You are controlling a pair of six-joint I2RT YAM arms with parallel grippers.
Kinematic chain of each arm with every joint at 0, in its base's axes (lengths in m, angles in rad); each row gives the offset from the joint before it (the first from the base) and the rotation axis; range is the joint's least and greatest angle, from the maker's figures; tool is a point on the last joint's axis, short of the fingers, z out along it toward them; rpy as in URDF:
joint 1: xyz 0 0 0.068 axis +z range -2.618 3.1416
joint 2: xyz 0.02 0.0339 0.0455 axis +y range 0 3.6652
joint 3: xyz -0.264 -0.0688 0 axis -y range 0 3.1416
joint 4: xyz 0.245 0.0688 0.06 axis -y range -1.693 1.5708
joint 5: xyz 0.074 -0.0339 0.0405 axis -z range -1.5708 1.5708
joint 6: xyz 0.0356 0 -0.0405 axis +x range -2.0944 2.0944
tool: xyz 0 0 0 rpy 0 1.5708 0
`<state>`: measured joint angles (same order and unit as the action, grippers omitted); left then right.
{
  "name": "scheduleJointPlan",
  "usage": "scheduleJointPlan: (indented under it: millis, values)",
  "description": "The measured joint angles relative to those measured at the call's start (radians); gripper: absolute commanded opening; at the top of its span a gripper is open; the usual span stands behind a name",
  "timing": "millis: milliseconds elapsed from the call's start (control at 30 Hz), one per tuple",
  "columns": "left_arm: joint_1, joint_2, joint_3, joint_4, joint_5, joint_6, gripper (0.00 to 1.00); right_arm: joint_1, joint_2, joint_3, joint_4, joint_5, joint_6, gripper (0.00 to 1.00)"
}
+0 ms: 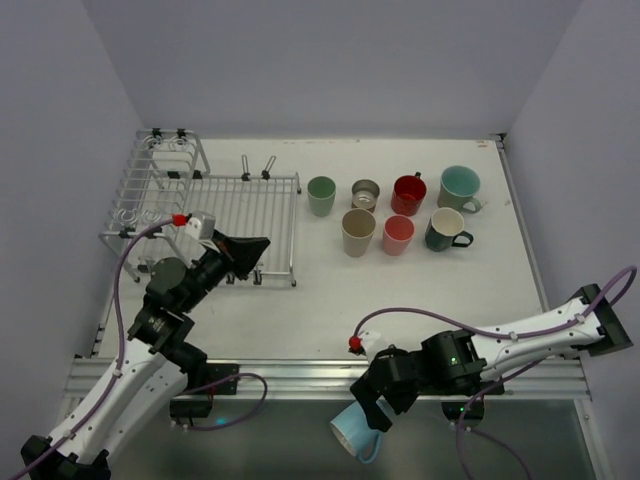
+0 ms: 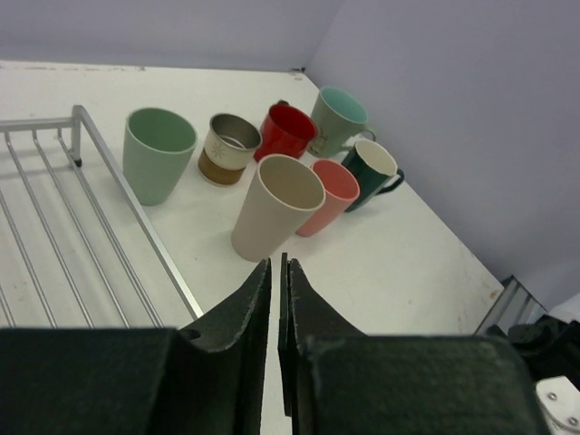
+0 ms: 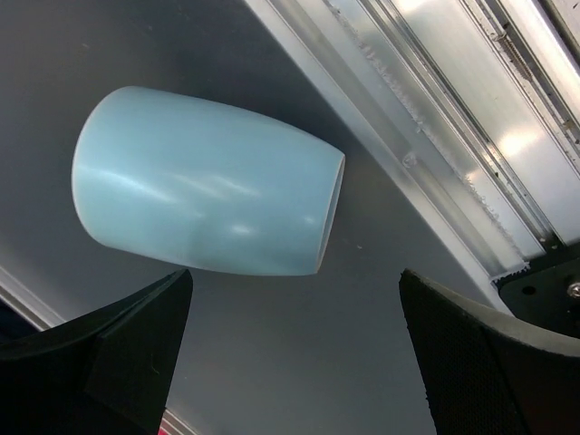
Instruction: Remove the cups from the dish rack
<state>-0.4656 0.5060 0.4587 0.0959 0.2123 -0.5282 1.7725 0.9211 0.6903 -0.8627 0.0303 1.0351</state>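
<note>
The silver wire dish rack (image 1: 215, 215) stands at the table's left; I see no cup on its flat tray. My left gripper (image 1: 262, 243) hovers over the rack's front right corner, shut on nothing, its fingertips (image 2: 275, 261) pointing toward the cups. Several cups stand upright right of the rack: pale green (image 1: 321, 195), metallic (image 1: 366, 193), red (image 1: 408, 194), teal (image 1: 459, 187), beige (image 1: 358, 231), pink (image 1: 397, 234) and a dark green mug (image 1: 445, 229). A light blue cup (image 3: 204, 195) lies on its side below the table's near edge. My right gripper (image 3: 294, 276) stands open just beside it, not touching.
An aluminium frame rail (image 1: 300, 375) runs along the table's near edge, and the light blue cup (image 1: 352, 432) lies on the dark surface beyond it. The rack's edge rail (image 2: 136, 213) is well below my left fingers. Grey walls enclose the table.
</note>
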Motion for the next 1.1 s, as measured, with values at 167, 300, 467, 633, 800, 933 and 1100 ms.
scheduleJointPlan:
  millis: [167, 300, 467, 633, 800, 933, 1100]
  values:
    - [0.0, 0.0, 0.027, -0.083, 0.125, 0.009, 0.23, 0.009, 0.026, -0.001, 0.021, 0.0, -0.01, 0.99]
    - [0.0, -0.038, 0.043, -0.17, 0.208, 0.029, 0.3, 0.01, -0.018, -0.008, 0.068, -0.029, -0.05, 0.99]
    - [0.0, -0.066, 0.043, -0.251, 0.319, 0.042, 0.39, 0.015, 0.092, -0.008, 0.17, -0.121, -0.137, 0.99]
    - [0.0, -0.09, 0.043, -0.354, 0.372, 0.051, 0.44, 0.016, 0.216, -0.029, 0.229, -0.174, -0.185, 0.99]
    - [0.0, -0.11, 0.023, -0.411, 0.413, 0.049, 0.48, 0.019, 0.266, -0.023, 0.24, -0.14, -0.176, 0.99]
    - [0.0, -0.158, -0.042, -0.444, 0.441, 0.025, 0.54, 0.015, 0.315, -0.008, 0.253, -0.042, -0.144, 0.98]
    - [0.0, -0.178, -0.062, -0.464, 0.455, 0.004, 0.57, -0.058, 0.338, -0.006, 0.258, 0.111, -0.115, 0.93]
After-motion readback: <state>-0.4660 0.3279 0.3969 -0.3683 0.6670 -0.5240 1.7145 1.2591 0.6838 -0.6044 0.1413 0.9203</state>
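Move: The blue cup lies off the near edge of the table, in the grey gap behind the metal rail, about 7 cm to the right hand's left, 2 cm back and some 7 cm below. The rail runs crosswise about 10 cm ahead of the cup and about level with it. From the left hand the cup is roughly 30 cm back, 18 cm to the right and 24 cm down. Bring the open right gripper down about 5 cm and left as much, first easing back behind the blue cup, then sweeping some 6 cm forward so the fingers straddle the cup and push it towards the rail, just starting to close. Meanwhile draw the empty left gripper back about 11 cm and down 8 cm towards the cup, opening it halfway, turning it some 25 degrees clockwise and tipping it down. ##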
